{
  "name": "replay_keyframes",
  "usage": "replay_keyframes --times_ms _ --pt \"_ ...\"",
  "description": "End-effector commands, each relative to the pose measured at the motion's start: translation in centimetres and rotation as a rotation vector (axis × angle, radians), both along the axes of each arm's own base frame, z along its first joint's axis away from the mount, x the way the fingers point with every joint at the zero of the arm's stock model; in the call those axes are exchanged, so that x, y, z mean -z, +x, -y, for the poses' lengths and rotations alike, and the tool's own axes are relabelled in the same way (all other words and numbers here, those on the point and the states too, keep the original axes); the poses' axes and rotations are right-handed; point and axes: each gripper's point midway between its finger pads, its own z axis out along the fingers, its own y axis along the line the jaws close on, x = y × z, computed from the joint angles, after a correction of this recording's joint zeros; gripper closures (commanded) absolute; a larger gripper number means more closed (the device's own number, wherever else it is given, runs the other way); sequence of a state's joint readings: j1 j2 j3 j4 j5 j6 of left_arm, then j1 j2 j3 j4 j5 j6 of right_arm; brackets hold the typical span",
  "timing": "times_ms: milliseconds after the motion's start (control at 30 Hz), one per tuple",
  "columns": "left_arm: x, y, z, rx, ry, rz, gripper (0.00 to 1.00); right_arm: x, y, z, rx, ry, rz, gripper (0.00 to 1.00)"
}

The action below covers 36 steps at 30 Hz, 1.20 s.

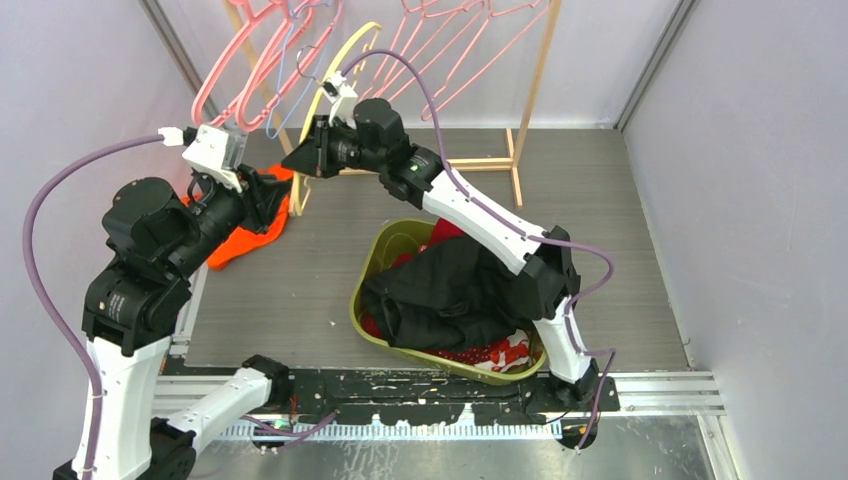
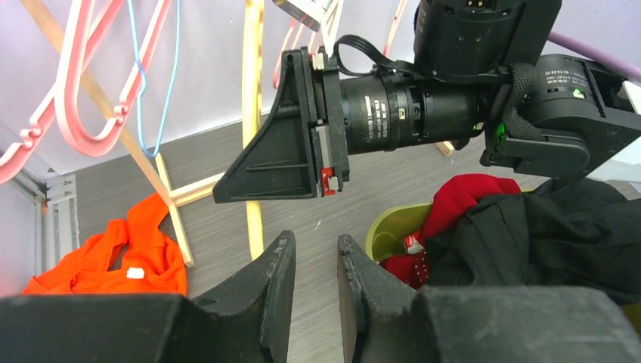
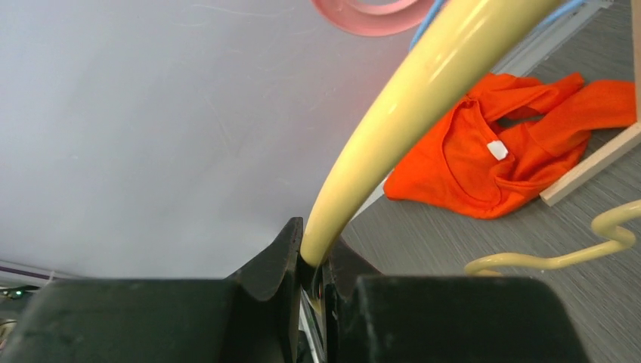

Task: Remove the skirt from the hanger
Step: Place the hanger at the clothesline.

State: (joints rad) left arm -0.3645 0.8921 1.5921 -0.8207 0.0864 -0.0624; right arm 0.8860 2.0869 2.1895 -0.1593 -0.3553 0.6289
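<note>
My right gripper point(image 1: 300, 160) point(image 3: 314, 246) is shut on the lower end of a bare yellow hanger point(image 1: 318, 105) point(image 3: 408, 98), holding it up at the left end of the rack. Nothing hangs on the hanger. An orange garment, the skirt point(image 1: 245, 240) point(image 3: 514, 159) point(image 2: 113, 253), lies crumpled on the table by the rack's left foot. Just left of the right gripper and over the skirt's edge is my left gripper point(image 1: 275, 195) point(image 2: 316, 246). Its jaws stand a little apart with nothing between them. The hanger point(image 2: 253, 91) passes behind the right gripper's fingers in the left wrist view.
An olive basket point(image 1: 365, 290) holding black point(image 1: 450, 290) and red clothes sits under the right arm. A wooden rack point(image 1: 525, 110) at the back carries pink hangers point(image 1: 250, 70) and a thin blue one point(image 2: 140, 83). Walls close in on both sides.
</note>
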Motion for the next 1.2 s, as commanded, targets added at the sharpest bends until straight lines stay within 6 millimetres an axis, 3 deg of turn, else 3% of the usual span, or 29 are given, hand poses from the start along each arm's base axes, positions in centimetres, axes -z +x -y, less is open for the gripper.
replay_keyframes --times_ms 0,267,467,800,1167 --pt "-1.7 -0.1 -0.3 -0.009 0.001 0.049 0.72 -10.7 -0.1 2.1 0.004 0.222 0.181 0.99" --pt "-1.3 -0.7 -0.6 -0.014 0.014 0.024 0.73 -13.5 4.9 3.8 0.106 0.318 0.223 0.99" --pt "-1.7 -1.1 -1.1 -0.027 0.02 0.029 0.73 -13.9 8.4 5.8 0.177 0.369 0.207 0.99" --pt "-1.4 -0.6 -1.3 -0.042 0.043 0.025 0.73 -13.6 10.6 7.1 0.22 0.365 0.218 0.99" --pt "-1.9 2.7 0.3 -0.021 0.04 0.032 0.73 -14.9 11.9 8.7 0.252 0.398 0.233 0.99"
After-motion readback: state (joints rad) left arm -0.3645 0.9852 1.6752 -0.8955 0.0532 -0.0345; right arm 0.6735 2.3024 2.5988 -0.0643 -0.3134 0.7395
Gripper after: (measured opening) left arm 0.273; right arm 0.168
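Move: The right hand already pinches the yellow hanger; the free stretch of clothesline lies roughly 25 cm ahead of it, 8 to its right and 15 above. The blue hanger hangs about 11 cm ahead and 2 left, the left pink hangers some 15 ahead and 6 left, all slightly above. From the idle left hand that stretch is around 30 cm ahead, 10 right and 12 up. The right hand carries the pinched hanger some 13 cm forward, 8 up and 6 right towards the clothesline. ##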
